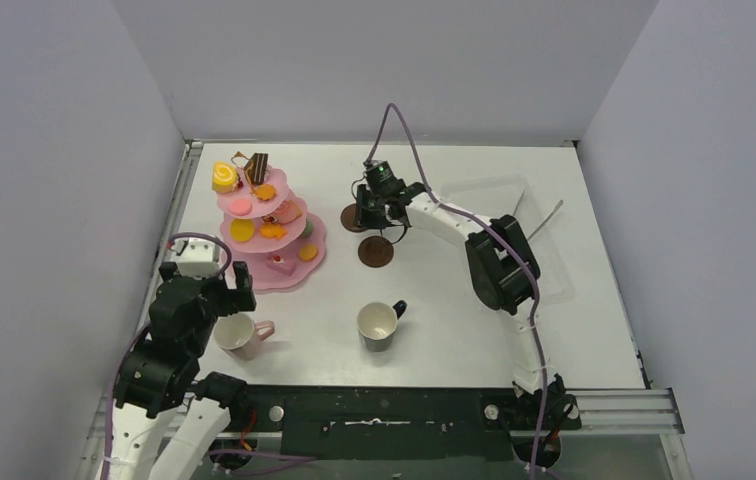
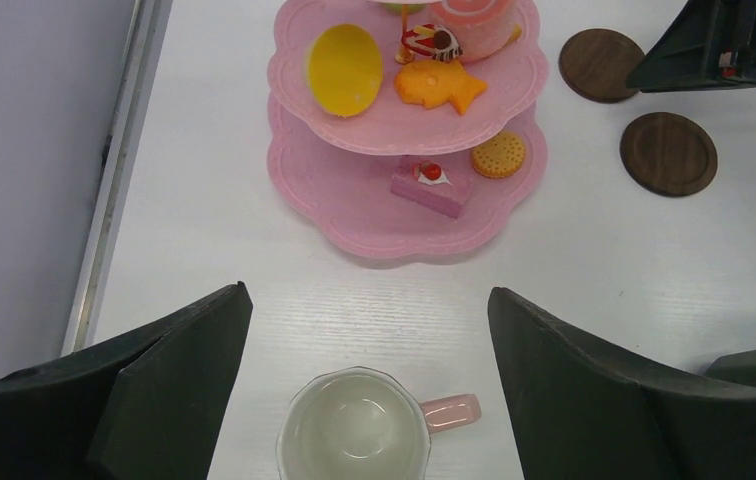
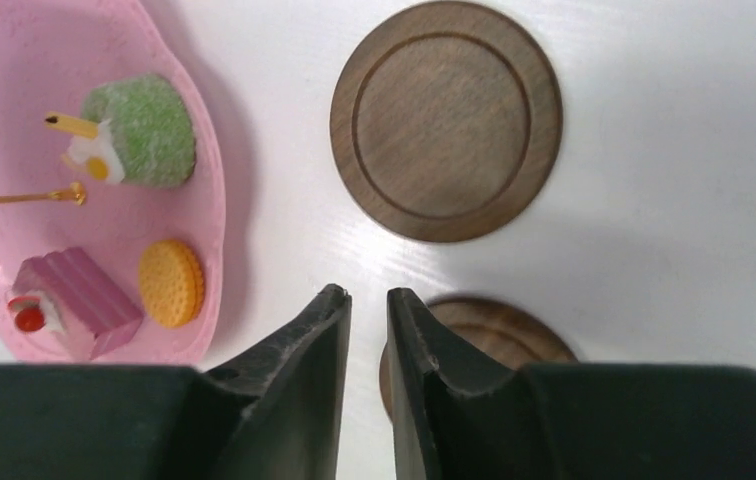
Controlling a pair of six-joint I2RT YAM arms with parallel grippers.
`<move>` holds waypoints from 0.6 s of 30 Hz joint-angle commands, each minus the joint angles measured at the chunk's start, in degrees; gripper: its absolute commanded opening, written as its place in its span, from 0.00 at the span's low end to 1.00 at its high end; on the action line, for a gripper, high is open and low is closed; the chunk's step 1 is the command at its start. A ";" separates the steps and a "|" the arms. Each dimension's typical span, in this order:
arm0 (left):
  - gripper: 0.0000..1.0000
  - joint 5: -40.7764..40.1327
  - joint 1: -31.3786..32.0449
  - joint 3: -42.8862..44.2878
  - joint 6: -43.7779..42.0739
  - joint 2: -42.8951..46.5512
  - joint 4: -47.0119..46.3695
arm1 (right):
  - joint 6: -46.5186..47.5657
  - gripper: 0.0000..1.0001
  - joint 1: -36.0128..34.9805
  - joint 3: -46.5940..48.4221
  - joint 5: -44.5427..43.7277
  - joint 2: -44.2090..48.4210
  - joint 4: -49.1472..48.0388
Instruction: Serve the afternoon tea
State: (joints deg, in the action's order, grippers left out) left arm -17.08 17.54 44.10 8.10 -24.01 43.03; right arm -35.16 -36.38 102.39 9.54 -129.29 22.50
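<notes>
The pink three-tier stand (image 1: 294, 270) (image 2: 354, 215) carries toy pastries (image 2: 432, 186) at the back left. Two brown coasters lie beside it. One coaster (image 3: 446, 120) (image 1: 375, 252) is bare, the other coaster (image 3: 499, 330) is partly under my right finger. My right gripper (image 3: 364, 293) (image 1: 379, 212) hovers over them, jaws a narrow gap apart with only table between. The pink mug (image 2: 354, 432) (image 1: 239, 335) stands upright below the wide-open fingers of my left gripper (image 2: 366, 290) (image 1: 222, 295), untouched. The black mug (image 1: 379, 325) stands near the table's middle front.
A clear plastic tray (image 1: 484, 185) lies at the back right under my right arm, with metal tongs (image 1: 546, 219) at its far side. White walls close in the table on three sides.
</notes>
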 commanded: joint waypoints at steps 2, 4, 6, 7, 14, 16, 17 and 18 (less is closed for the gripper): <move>0.87 2.31 0.21 2.67 -0.02 -0.43 -3.23 | 2.23 0.29 0.07 -4.36 1.06 8.53 0.02; 0.87 1.79 0.27 2.11 0.00 0.15 -3.04 | 2.94 0.35 0.37 -6.42 0.71 10.05 0.09; 0.87 1.21 0.30 1.76 -0.10 0.59 -2.93 | 3.41 0.37 0.80 -8.70 0.33 11.39 0.05; 0.87 1.11 0.30 1.75 -0.18 0.69 -2.92 | 3.58 0.38 1.05 -9.80 0.30 11.96 -0.17; 0.87 0.26 0.38 0.96 -0.61 1.91 -3.29 | 5.20 0.39 2.58 -15.94 2.47 13.91 -1.72; 0.87 0.12 0.37 0.80 -0.75 2.26 -3.38 | 5.70 0.40 2.55 -17.08 2.56 14.04 -2.00; 0.87 0.05 0.39 0.88 -0.80 2.36 -3.29 | 5.83 0.40 2.54 -17.68 2.21 14.11 -2.02; 0.87 -0.04 0.39 0.90 -0.87 2.45 -3.18 | 5.76 0.40 2.69 -18.33 1.74 14.11 -2.18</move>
State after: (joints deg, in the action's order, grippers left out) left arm -16.43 17.61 44.10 8.10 -22.39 43.05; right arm -30.81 -33.80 85.38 11.25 -119.35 22.96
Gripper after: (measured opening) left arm 0.872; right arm 0.397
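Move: The near coaster lies about 4 cm back and 5 cm to the right of the right hand, some 3 cm below the fingertips. The far coaster is about 5 cm ahead and 1 cm right of this hand, just as low. The cake stand's middle stands some 18 cm to its left and 4 cm back, and the grey mug about 24 cm back and 5 cm right. From the idle left hand, the near coaster is roughly 18 cm ahead, 30 cm right and 21 cm down. To the right and back in a low arc, the right hand leaves the far coaster, first rising some 2 cm, then sinking about 4 cm as it comes over the near coaster, roughly 8 cm across in all. The nearly shut fingers part to under half open on the way, and the wrist tips slightly; touch on the near coaster can't be made out. ##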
